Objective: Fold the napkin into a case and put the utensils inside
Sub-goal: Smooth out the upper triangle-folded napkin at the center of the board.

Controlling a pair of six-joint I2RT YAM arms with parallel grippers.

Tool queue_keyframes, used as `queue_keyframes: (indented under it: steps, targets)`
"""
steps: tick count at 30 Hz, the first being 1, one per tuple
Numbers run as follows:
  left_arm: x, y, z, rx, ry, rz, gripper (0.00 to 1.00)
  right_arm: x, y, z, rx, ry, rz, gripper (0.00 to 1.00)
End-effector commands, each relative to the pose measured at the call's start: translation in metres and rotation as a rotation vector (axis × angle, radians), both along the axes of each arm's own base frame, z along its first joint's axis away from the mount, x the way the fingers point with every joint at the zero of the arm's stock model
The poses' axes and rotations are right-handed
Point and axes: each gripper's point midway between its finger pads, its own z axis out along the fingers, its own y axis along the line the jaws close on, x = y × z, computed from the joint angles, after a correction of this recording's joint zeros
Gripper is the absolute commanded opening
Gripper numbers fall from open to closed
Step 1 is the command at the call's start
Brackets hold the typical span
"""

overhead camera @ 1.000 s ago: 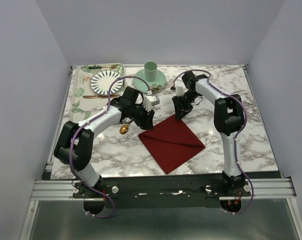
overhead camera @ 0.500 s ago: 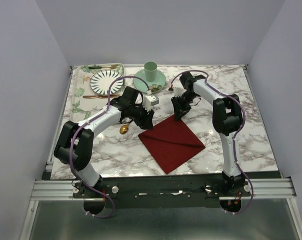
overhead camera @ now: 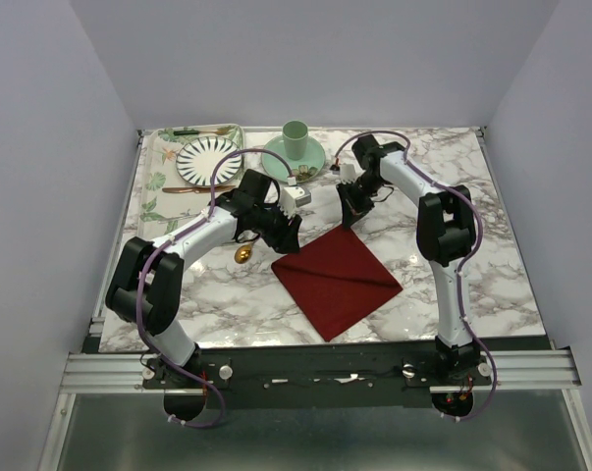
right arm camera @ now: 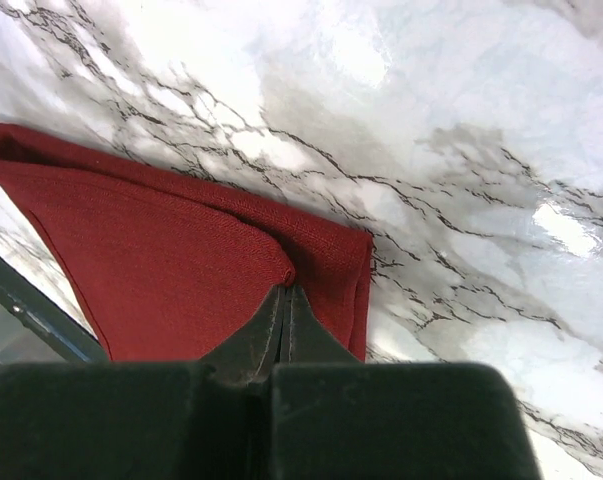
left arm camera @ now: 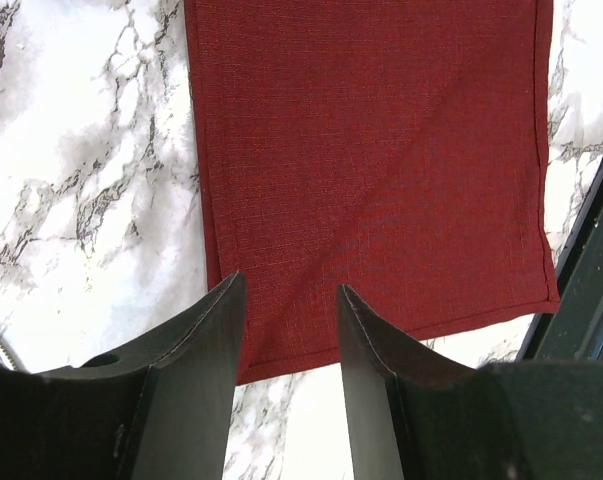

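Observation:
The dark red napkin (overhead camera: pixel 337 278) lies folded as a diamond on the marble table; it fills the left wrist view (left arm camera: pixel 381 150). My right gripper (overhead camera: pixel 350 218) is at its far corner, jaws pressed together on a small pinch of the upper cloth layer (right arm camera: pixel 181 270), which bunches at the tips (right arm camera: pixel 284 290). My left gripper (overhead camera: pixel 288 235) hovers open over the napkin's left corner (left arm camera: pixel 289 290), with nothing between its fingers (left arm camera: pixel 206 340). A small gold spoon (overhead camera: pixel 242 254) lies on the marble just left of the napkin, beside the left arm.
At the back left a leaf-print tray (overhead camera: pixel 158 177) holds a striped plate (overhead camera: pixel 208 159), a green-handled utensil (overhead camera: pixel 192 130) and a brown-gold utensil (overhead camera: pixel 183 189). A green cup (overhead camera: pixel 295 138) stands on a green saucer (overhead camera: pixel 315 160) behind the grippers.
The right gripper has closed from partly open onto the napkin's far corner and drawn slightly toward the back. The left arm and the napkin's lie look unchanged.

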Motion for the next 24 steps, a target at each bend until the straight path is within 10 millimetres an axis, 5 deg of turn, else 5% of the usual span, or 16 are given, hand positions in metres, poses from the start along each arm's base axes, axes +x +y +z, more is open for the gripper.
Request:
queue_keyframes:
  steps: [1, 12, 15, 19, 21, 22, 24]
  targets:
    - [0.004, -0.004, 0.008, -0.024, -0.003, -0.002, 0.52, 0.007, 0.003, -0.007, -0.009, -0.012, 0.009, 0.02]
    - [0.007, -0.005, 0.008, -0.028, 0.005, 0.012, 0.54, 0.012, -0.002, -0.01, -0.046, -0.03, 0.0, 0.07]
    - [0.009, -0.003, 0.011, -0.028, -0.007, 0.026, 0.59, 0.013, -0.002, 0.0, -0.045, -0.049, -0.001, 0.18]
    - [0.02, -0.003, 0.032, -0.044, -0.085, 0.056, 0.76, 0.019, -0.004, 0.033, -0.031, -0.134, 0.004, 0.52]
    - [0.028, 0.0, 0.055, -0.054, -0.167, 0.073, 0.85, 0.019, -0.005, 0.059, -0.013, -0.206, 0.024, 0.65]
    - [0.032, 0.001, 0.064, -0.057, -0.203, 0.085, 0.99, 0.02, -0.006, 0.068, -0.009, -0.235, 0.029, 0.75]
    - [0.043, 0.006, 0.089, -0.048, -0.295, 0.116, 0.99, 0.024, -0.011, 0.097, -0.01, -0.331, 0.044, 0.81]
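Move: The right fingers already hold the upper triangle's corner, at the hand point, just above the board; the lower layer's corner shows about 3 cm ahead and 1 cm left of it, and the green saucer about 18 cm ahead and 12 cm left. From the left hand the held corner lies roughly 9 cm ahead, 13 cm right and 6 cm below. The right fingers open off the triangle's corner, then both hands rise about 1 cm, the left opening wide too. ##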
